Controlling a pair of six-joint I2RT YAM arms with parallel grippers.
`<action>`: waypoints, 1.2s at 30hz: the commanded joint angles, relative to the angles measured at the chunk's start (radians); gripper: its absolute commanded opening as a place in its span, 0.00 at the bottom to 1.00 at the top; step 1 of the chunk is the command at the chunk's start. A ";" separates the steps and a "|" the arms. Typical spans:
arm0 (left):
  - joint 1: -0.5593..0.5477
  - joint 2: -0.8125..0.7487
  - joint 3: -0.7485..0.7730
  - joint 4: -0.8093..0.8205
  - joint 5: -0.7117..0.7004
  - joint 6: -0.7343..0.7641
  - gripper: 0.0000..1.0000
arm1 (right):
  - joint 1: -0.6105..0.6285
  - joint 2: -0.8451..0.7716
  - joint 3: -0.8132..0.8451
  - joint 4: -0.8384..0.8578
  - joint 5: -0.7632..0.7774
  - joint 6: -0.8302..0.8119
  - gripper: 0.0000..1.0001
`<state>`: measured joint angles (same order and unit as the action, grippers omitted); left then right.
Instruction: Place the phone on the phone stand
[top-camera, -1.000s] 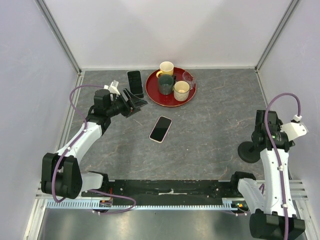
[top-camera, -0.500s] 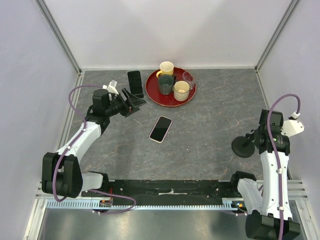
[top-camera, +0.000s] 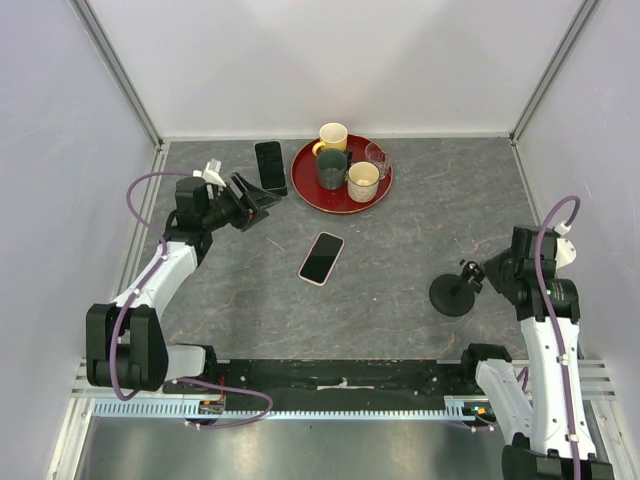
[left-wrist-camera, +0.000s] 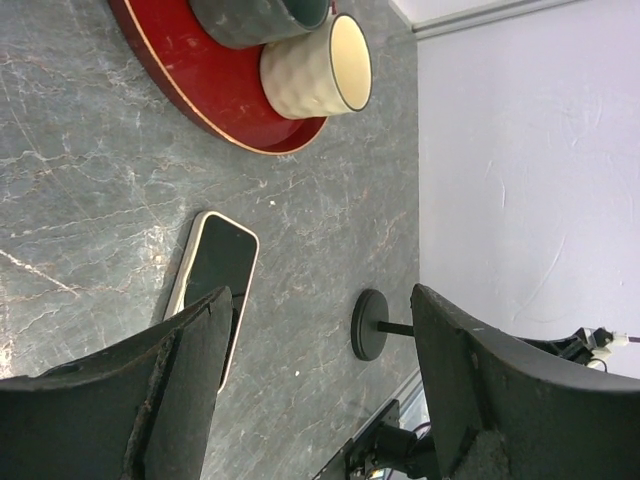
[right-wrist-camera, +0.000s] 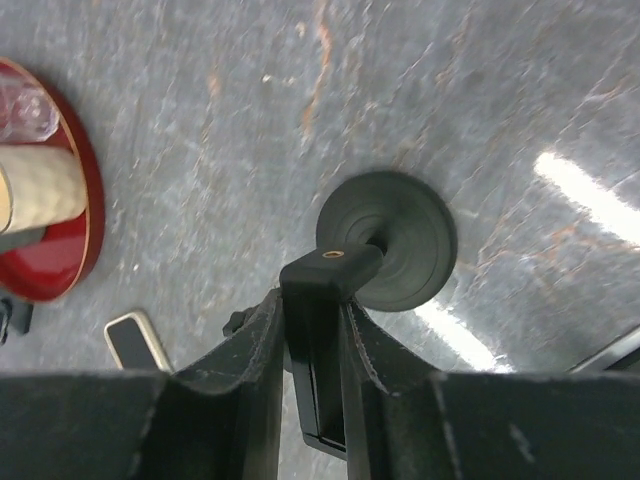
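Note:
The phone (top-camera: 321, 258), black-screened with a pale case edge, lies flat near the table's middle; it also shows in the left wrist view (left-wrist-camera: 215, 275) and at the right wrist view's lower left (right-wrist-camera: 135, 340). The phone stand (top-camera: 452, 295) is a black round disc with a short post, right of the phone. My right gripper (top-camera: 482, 277) is shut on the stand's holder, the block pinched between both fingers (right-wrist-camera: 312, 330) above the disc base (right-wrist-camera: 400, 240). My left gripper (top-camera: 255, 198) hangs open and empty at the back left, its fingers framing the phone and the stand (left-wrist-camera: 368, 325).
A red tray (top-camera: 303, 185) at the back holds several cups, among them a cream cup (left-wrist-camera: 315, 65). An all-black slab (top-camera: 269, 165) lies just left of the tray. Side walls and rails border the table.
My right gripper has shut on the stand's holder and carried the stand left, toward the table's middle. The left arm has drawn back slightly to the left, still open.

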<state>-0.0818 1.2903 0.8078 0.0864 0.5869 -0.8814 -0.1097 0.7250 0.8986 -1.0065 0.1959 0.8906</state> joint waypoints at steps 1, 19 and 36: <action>0.004 0.043 0.011 0.033 0.053 -0.002 0.78 | 0.054 -0.025 0.020 0.012 -0.164 0.123 0.00; 0.002 0.129 0.028 0.090 0.168 -0.014 0.75 | 0.941 0.361 0.221 -0.004 0.419 0.848 0.00; -0.042 0.126 0.008 0.167 0.212 -0.045 0.79 | 1.087 0.484 0.272 0.079 0.573 0.812 0.68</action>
<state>-0.1101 1.4281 0.8082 0.1902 0.7609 -0.8982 0.9630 1.2430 1.1419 -1.0294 0.6979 1.8366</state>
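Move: The right hand already grips the head of the upright round-based phone stand, its base about 17 cm straight below. The white-framed phone lies on the table some 35 cm to that hand's left and 10 cm farther out; the red tray is roughly 30 cm left and 34 cm ahead, with the cream mug about 24 cm left and 30 cm ahead. From the open, empty left hand, the white-framed phone is some 12 cm right, 5 cm back and 18 cm below. Still gripping the round-based phone stand, the right hand slides it level to its left, about 22 cm and slightly forward, towards the white-framed phone, slowing sharply near the end; there the fingers open and let go of its head. The open left hand dips about 4 cm, then comes halfway back up while easing some 3 cm right, nearer the phone. ##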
